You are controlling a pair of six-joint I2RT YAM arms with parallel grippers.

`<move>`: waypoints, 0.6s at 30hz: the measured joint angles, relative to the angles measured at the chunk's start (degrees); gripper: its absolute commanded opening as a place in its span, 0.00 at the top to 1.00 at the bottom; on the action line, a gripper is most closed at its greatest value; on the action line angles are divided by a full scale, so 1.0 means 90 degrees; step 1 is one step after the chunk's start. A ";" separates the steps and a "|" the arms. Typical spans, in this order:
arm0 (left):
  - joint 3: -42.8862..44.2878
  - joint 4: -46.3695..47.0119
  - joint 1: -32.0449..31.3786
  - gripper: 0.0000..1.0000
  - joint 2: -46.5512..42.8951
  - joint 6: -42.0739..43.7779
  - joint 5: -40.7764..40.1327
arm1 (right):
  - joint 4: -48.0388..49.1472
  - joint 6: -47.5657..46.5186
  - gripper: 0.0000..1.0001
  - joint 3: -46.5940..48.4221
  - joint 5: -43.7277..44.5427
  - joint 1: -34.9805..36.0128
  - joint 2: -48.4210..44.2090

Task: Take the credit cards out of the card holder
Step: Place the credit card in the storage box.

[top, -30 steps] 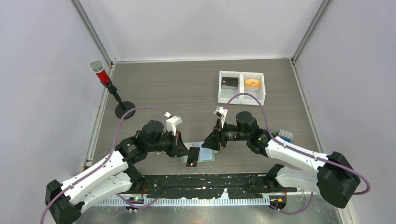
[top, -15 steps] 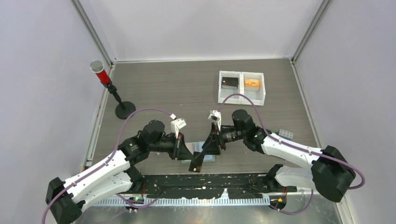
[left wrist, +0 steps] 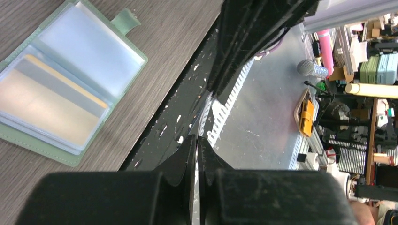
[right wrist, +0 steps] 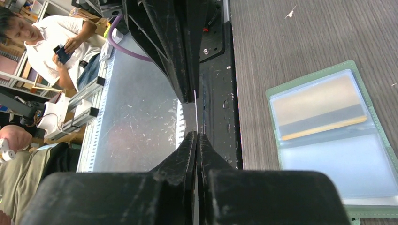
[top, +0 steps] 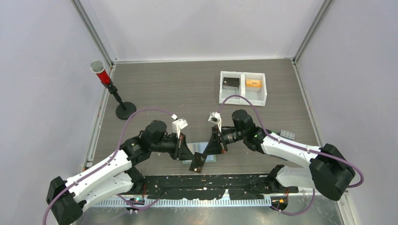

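The sage-green card holder (left wrist: 123, 21) lies open on the table, also seen in the right wrist view (right wrist: 371, 213) and half hidden under the arms from above (top: 210, 157). An orange-tan credit card (left wrist: 44, 108) sits in one clear pocket (right wrist: 317, 101); the other pocket looks pale blue. A thin dark card (top: 197, 162) hangs between both arms over the table's near edge. My left gripper (left wrist: 196, 139) is shut on it from the left (top: 188, 155). My right gripper (right wrist: 197, 135) is shut on it from the right (top: 208, 150). Both wrist views show only its pale edge (right wrist: 195, 101).
A white two-compartment tray (top: 242, 99) at the back right holds a black item (top: 231, 83) and an orange one (top: 253, 84). A red cup on a black stand (top: 126, 110) is at the left. A small grey-topped block (top: 287, 135) lies just behind the right arm.
My right gripper came left to the dark card in the left gripper and shut on it. The card has tipped slightly; the left gripper stayed shut.
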 measured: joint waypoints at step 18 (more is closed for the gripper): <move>0.0498 -0.1343 0.0000 0.01 -0.0304 0.0410 -0.1613 | 0.0500 0.0838 0.95 0.0000 0.0675 -0.0204 0.0044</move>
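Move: The storage box lies about 37 cm ahead of the right hand, 24 to its right and 11 below; from the left hand it is 39 ahead, 29 right. In its far part, the black box stands 17 cm and the orange box 31 cm right of the right hand, both about 39 ahead. Both hands pinch the card, whose middle is some 2 cm back and 3 left of the right hand. The open card holder lies about 4 cm ahead, 1 left and 12 below that hand. Left fingers open wide, retreating 4 cm left and forward, while the right keeps its pinch, moving 3 cm forward. ##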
